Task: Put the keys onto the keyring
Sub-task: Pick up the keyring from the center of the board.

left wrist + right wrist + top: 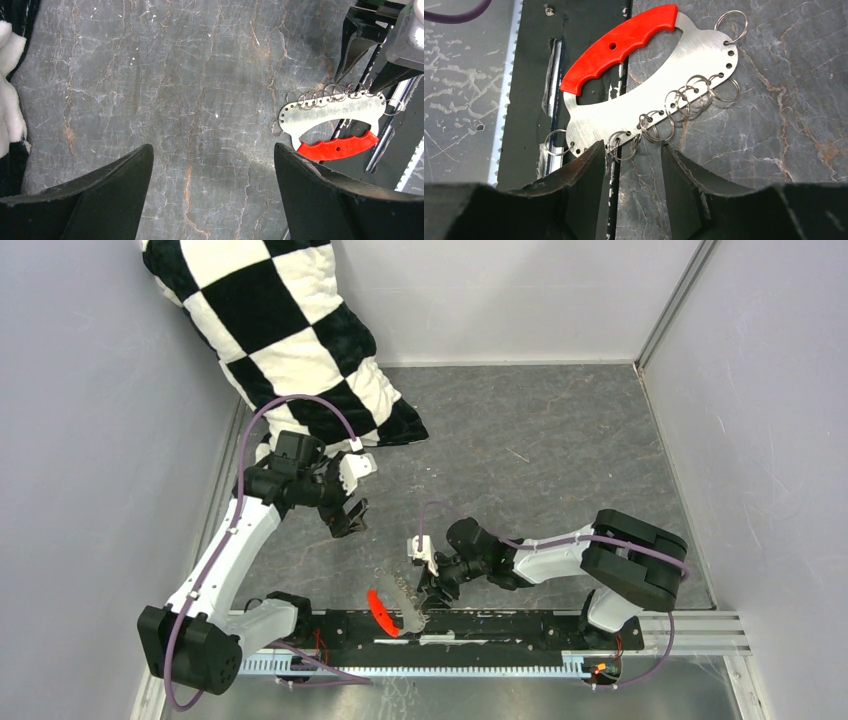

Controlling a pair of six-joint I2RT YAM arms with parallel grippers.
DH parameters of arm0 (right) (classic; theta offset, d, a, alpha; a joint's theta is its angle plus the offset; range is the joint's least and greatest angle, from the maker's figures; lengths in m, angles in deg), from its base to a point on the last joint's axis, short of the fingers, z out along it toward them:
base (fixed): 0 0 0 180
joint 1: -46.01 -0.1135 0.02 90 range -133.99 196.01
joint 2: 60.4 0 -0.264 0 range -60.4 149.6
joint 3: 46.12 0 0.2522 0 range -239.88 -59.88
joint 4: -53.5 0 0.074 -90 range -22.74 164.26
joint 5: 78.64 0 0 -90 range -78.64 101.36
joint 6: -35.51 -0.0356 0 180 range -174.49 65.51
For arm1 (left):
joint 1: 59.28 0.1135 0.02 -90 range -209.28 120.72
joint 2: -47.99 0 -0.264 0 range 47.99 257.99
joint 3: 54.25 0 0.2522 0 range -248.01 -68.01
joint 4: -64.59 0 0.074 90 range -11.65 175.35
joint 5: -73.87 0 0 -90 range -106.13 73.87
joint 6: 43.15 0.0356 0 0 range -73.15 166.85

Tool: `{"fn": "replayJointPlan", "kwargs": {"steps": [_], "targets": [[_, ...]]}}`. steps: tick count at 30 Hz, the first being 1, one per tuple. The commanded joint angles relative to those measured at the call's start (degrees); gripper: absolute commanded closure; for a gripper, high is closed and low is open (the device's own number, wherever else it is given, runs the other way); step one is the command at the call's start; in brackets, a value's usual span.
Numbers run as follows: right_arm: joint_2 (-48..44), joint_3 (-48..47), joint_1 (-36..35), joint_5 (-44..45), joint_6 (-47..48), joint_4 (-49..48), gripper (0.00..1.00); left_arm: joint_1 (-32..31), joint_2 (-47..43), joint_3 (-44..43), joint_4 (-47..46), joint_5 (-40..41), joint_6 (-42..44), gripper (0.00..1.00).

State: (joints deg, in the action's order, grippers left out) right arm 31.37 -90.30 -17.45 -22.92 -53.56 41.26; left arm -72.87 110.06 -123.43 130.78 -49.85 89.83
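The keyring is a silvery metal plate (pixel 644 105) with a red grip (pixel 619 47) and several thin split rings (pixel 684 97) along its edge. It lies flat, half on the marbled floor and half on the black rail. It also shows in the top view (pixel 400 605) and in the left wrist view (pixel 325 112). My right gripper (pixel 631 150) is closing, its tips at the plate's ringed edge with one ring between them. My left gripper (pixel 212 155) is open and empty above bare floor, left of the plate. No green-headed key is in view.
A black-and-white checkered cushion (pixel 290 330) leans in the back left corner, behind the left arm. The black base rail (pixel 520 625) runs along the near edge. Grey walls close in the left, back and right sides.
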Motion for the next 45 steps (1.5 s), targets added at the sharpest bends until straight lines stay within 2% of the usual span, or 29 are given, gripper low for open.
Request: {"fn": "replayJointPlan", "kwargs": {"steps": [1,18,22,27,32,39,43,45], "targets": [[-0.82,0.63,-0.74,0.79,-0.83,-4.50,0.51,0.24,-1.22,-1.65,1.49,-2.00,2.57,0.06],[2.46,-1.75,-0.80,0.09,-0.60,-5.60,0.87,0.23,-2.18,-1.51,2.58,-2.41,2.87,0.07],[1.50,-2.77,-0.91,0.87,-0.10,-4.74,1.00,0.22,-2.34,-1.62,3.36,-3.54,3.09,0.07],[-3.69,-5.76,-0.91,4.31,3.03,-0.32,1.00,0.22,-3.05,-0.86,6.94,-9.48,6.76,0.06],[-12.24,-8.84,-1.22,7.42,8.41,7.22,1.00,0.21,-6.10,-0.68,10.16,-16.58,11.28,0.00],[-21.13,-15.90,-5.41,15.04,19.43,21.14,1.00,0.16,-9.12,-1.29,10.44,-26.96,9.30,0.00],[-23.55,-19.44,-7.02,20.09,22.28,24.98,1.00,-0.43,-11.49,-0.41,11.90,-33.74,9.52,0.06],[-24.12,-20.80,-7.36,21.76,22.91,25.76,1.00,-1.44,-13.79,0.38,12.00,-34.07,11.12,0.11]]}}
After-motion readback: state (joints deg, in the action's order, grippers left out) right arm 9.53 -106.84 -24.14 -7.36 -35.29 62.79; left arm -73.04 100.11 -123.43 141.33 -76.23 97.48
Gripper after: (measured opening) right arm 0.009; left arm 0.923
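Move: The right hand, half open and low, has the keyring's metal plate about 5 cm to its left, 2 cm back and a centimetre or so below, with its ring-lined edge nearest the fingertips. The red handle is roughly 8 cm left and 4 cm back, while the silver strip on the black rail is some 9 cm back and 4 cm right. From the left hand the keyring lies about 17 cm back, 8 cm right and 14 cm below. The right hand stays almost in place while its half-open fingers shut on the ringed edge of the keyring plate; it then carries the pinched keyring nearly straight up, about 17 cm and mostly fast, drifting slightly left and forward as the hand rolls some 30 degrees, front side up, and its fingertips lift towards level. As the keyring rises, the wide-open left hand comes back towards it by about 8 cm while rising 6 cm and shifting right, turning clockwise with its fingertips swinging up. ##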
